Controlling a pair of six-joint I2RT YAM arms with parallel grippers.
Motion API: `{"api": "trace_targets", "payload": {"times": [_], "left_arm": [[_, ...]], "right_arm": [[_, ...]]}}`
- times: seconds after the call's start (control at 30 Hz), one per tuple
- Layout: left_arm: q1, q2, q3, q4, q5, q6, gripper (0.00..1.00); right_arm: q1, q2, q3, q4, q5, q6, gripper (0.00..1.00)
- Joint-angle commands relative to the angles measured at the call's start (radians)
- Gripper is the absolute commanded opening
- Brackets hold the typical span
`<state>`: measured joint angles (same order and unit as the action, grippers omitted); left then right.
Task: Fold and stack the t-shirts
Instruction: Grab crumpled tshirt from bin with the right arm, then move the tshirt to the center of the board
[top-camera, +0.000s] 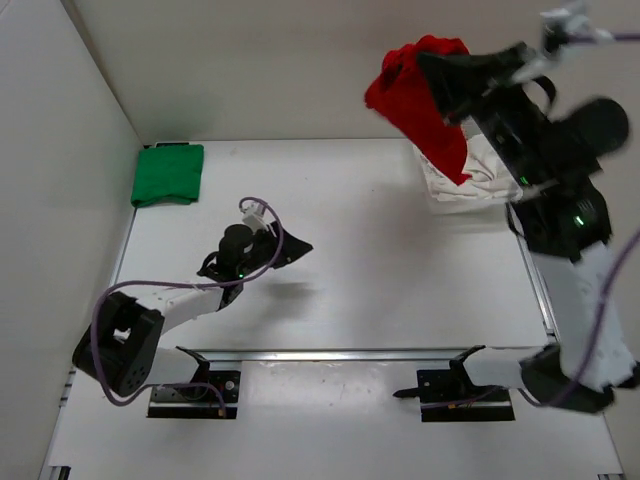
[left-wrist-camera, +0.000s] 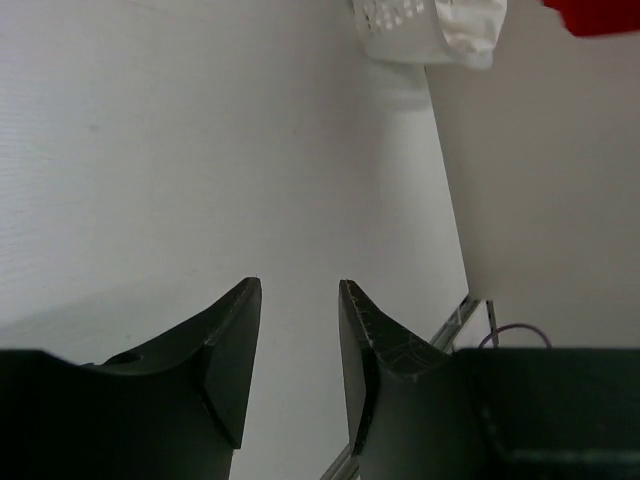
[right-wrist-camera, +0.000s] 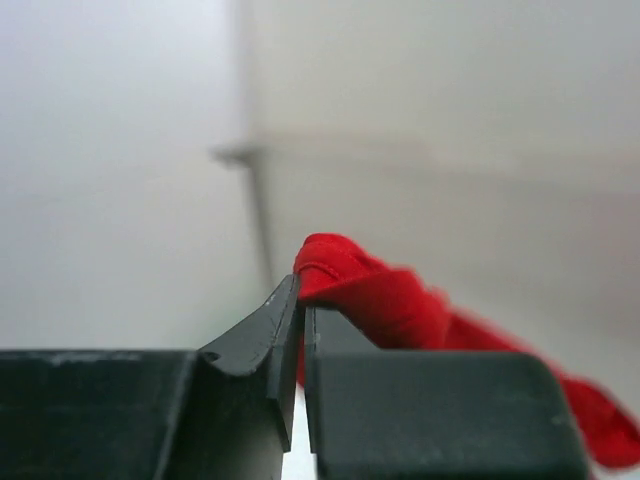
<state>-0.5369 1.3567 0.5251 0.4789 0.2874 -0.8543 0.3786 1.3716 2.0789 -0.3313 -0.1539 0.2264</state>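
The red t-shirt (top-camera: 405, 95) hangs bunched in the air above the table's far right. My right gripper (top-camera: 424, 56) is shut on its top edge, and in the right wrist view the red cloth (right-wrist-camera: 400, 300) is pinched at the tips of that gripper (right-wrist-camera: 302, 295). A white t-shirt (top-camera: 475, 178) lies crumpled below it, spilling over the mesh basket (top-camera: 428, 185). The green t-shirt (top-camera: 167, 175) lies folded at the far left corner. My left gripper (top-camera: 300, 248) hovers low over the table's middle left. Its jaws (left-wrist-camera: 300, 290) stand open with nothing between them.
A white wall runs along the left side of the table (top-camera: 380, 270), and another stands behind it. In the left wrist view the basket (left-wrist-camera: 395, 25) and white cloth (left-wrist-camera: 470, 30) sit at the far end. A metal rail (top-camera: 330, 352) crosses in front of the arm bases.
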Motion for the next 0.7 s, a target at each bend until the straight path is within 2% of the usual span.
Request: {"api": "trace_targets", "payload": {"times": [0.0, 0.03, 0.1, 0.13, 0.2, 0.3, 0.4, 0.47, 0.57, 0.67], "left_arm": [[0.101, -0.083, -0.06, -0.023, 0.044, -0.029, 0.48], [0.118, -0.115, -0.083, -0.039, 0.035, -0.032, 0.48], [0.17, -0.184, -0.108, -0.048, 0.038, -0.037, 0.49], [0.179, -0.208, -0.126, -0.051, 0.032, -0.045, 0.49], [0.213, -0.26, -0.146, -0.066, 0.033, -0.049, 0.5], [0.233, -0.327, -0.183, -0.097, 0.022, -0.042, 0.5], [0.267, -0.364, -0.217, -0.114, -0.005, -0.035, 0.51], [0.319, -0.355, -0.215, -0.122, 0.002, -0.032, 0.51], [0.351, -0.292, -0.179, -0.123, 0.004, -0.019, 0.51], [0.312, -0.231, -0.116, -0.163, -0.007, 0.02, 0.51]], "right_arm": [[0.164, -0.121, -0.156, 0.285, 0.135, -0.149, 0.0], [0.195, -0.12, -0.164, 0.276, 0.149, -0.172, 0.01], [0.136, -0.098, -0.16, 0.244, 0.07, -0.115, 0.0], [0.053, -0.083, -0.18, 0.239, 0.027, -0.022, 0.0], [-0.077, -0.056, -0.253, 0.296, -0.212, 0.121, 0.0], [-0.171, -0.023, -0.536, 0.453, -0.375, 0.293, 0.0], [-0.19, 0.041, -0.783, 0.618, -0.424, 0.419, 0.0], [-0.198, 0.125, -0.842, 0.695, -0.441, 0.448, 0.0], [-0.214, 0.318, -0.788, 0.718, -0.504, 0.449, 0.01], [-0.251, 0.493, -0.616, 0.655, -0.581, 0.472, 0.0]]}}
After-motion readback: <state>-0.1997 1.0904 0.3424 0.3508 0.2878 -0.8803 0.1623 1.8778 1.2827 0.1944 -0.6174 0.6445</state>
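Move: The right hand already holds the bunched red t-shirt high up. The open table middle it comes down over lies some 60 cm below, about 12 cm left and 3 cm back. From that hand, the bin with the white shirt is roughly 26 cm ahead and 17 cm right, near table level; the folded green shirt is about 24 cm ahead and 56 cm left. From the empty left hand, the table middle is about 10 cm right, level with it in reach, some 13 cm below. Back and slightly up first, by about 10 cm, the right hand then whips forward some 25 cm and down about 50 cm towards the table, fingers tipping up, then steeply down, and keeping their pinch on the red t-shirt's edge. Meanwhile the left hand, empty and half open, swings leftward away from the table middle, turning counter-clockwise. ##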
